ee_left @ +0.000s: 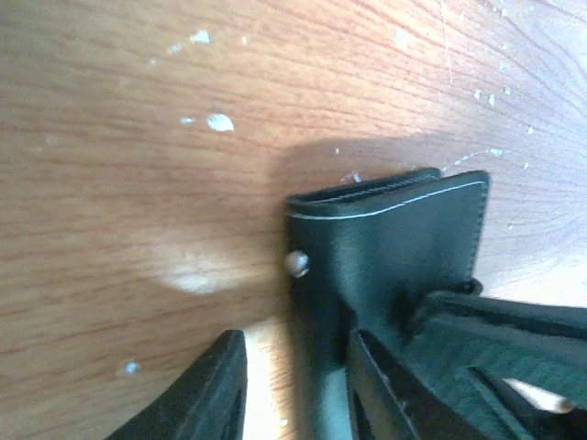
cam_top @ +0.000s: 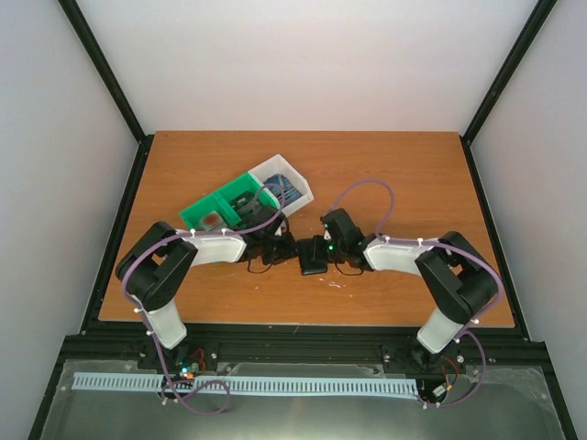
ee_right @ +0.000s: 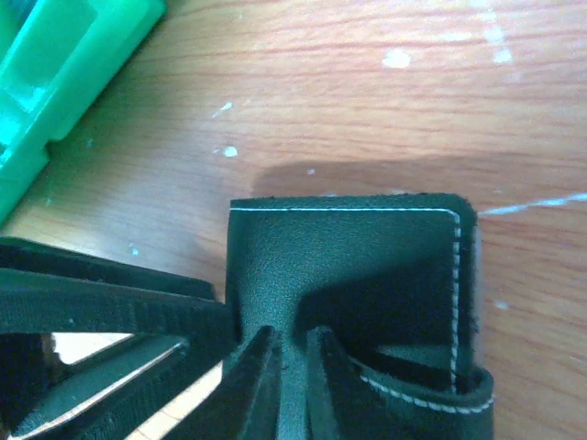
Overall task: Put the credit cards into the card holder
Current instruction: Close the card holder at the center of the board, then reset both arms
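Note:
The black card holder (cam_top: pixel 312 258) lies on the table between both grippers. In the right wrist view my right gripper (ee_right: pixel 292 337) is slightly open at a raised fold of the card holder (ee_right: pixel 339 257). In the left wrist view my left gripper (ee_left: pixel 293 341) is open, its jaws either side of the card holder's (ee_left: pixel 394 243) snap-stud edge, one finger over wood, the other over the leather. The credit cards sit in the bin: blue ones (cam_top: pixel 286 191), a dark one (cam_top: pixel 246 207) and a reddish one (cam_top: pixel 213 220). No card is in either gripper.
The green and white three-compartment bin (cam_top: pixel 196 214) stands just behind the left gripper (cam_top: pixel 281 249), its white corner (ee_right: pixel 55 82) near the right gripper (cam_top: pixel 319 247). Black frame rails border the wooden table (cam_top: pixel 394 165).

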{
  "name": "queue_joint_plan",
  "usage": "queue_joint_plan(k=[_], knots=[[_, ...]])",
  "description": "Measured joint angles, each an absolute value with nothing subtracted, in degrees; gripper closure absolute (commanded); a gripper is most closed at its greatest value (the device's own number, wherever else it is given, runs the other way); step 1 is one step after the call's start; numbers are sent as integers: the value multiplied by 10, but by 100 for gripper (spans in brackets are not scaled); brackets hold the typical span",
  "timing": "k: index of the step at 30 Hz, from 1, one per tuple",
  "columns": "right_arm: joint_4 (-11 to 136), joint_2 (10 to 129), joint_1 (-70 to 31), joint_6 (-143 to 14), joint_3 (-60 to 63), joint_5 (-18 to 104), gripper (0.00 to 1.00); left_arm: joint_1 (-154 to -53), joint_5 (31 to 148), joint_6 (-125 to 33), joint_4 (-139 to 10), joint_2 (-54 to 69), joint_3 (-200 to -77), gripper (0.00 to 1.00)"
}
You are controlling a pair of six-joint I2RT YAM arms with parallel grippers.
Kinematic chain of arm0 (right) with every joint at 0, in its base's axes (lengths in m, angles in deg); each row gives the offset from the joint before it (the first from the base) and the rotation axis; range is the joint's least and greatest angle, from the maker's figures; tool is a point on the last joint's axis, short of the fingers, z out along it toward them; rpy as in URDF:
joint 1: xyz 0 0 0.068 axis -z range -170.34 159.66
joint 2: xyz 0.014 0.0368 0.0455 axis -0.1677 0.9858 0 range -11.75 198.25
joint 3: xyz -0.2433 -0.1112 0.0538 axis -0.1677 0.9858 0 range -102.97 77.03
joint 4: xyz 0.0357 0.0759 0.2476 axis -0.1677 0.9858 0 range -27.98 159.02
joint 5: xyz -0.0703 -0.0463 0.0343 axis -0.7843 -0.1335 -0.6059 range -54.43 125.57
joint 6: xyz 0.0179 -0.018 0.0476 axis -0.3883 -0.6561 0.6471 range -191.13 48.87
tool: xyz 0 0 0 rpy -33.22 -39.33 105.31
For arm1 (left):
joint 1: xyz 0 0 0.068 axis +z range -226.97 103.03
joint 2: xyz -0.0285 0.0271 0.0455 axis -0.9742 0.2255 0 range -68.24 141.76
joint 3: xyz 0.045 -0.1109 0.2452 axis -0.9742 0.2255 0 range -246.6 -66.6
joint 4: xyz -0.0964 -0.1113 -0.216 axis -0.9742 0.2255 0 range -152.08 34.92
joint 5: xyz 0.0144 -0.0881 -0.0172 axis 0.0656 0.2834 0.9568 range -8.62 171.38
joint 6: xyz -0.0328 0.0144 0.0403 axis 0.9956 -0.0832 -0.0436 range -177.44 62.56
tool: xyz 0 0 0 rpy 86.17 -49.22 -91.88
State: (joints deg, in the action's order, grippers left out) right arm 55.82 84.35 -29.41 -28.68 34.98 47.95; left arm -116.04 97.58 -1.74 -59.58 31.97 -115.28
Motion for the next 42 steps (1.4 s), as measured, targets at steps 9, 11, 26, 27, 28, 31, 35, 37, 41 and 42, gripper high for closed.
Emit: queue_joint_plan(k=[9,11,26,27,28,31,35,37,41,42], knots=[[810,713,-279,-357,242,374,46,-1160,932,-57,-529,229,-1169,44],[855,674,-279,-372,225,340,40,-1160,921,-71,-517,191,-1171,39],[1118,320,-279,-473,100,73,0,-1159,688,-236,-404,-251,-1200,0],[1126,308,-279,-475,96,64,0,-1159,675,-244,-401,-269,-1201,0],[1138,294,-279,-478,91,52,0,-1159,659,-253,-396,-290,-1202,0],[1166,270,-279,-479,84,27,0,-1159,610,-274,-376,-337,-1204,0],[1189,242,-279,-478,80,3,0,-1159,556,-288,-343,-384,-1204,0],[1196,223,-279,-478,80,-6,0,-1159,537,-292,-329,-411,-1204,0],[1198,194,-279,-477,81,-18,0,-1159,509,-297,-308,-461,-1204,0],[1197,189,-279,-477,81,-19,0,-1159,504,-297,-304,-470,-1204,0]])
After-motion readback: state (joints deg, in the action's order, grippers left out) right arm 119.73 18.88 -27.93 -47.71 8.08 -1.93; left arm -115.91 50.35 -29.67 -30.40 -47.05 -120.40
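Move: The closed card holder lies between the two grippers. Its middle is about 4 cm right of the left hand, 2 cm back and 1 cm below; it is roughly 1 cm left of the right hand, 2 cm back and 2 cm below. From the left hand, the white bin stands some 16 cm ahead and 3 cm left, the green box about 8 cm ahead and 16 cm left. From the right hand, they are about 9 cm and 21 cm left, equally far ahead. Bring both grippers up off the card holder, opening them fully on the way. Start almost straight up, then part them: the left hand out to the left, the right hand out to the right, both easing back too, to end about 35 cm higher and over 25 cm outward. Swing both sets of fingers up from pointing down, the left by some 65 degrees. ##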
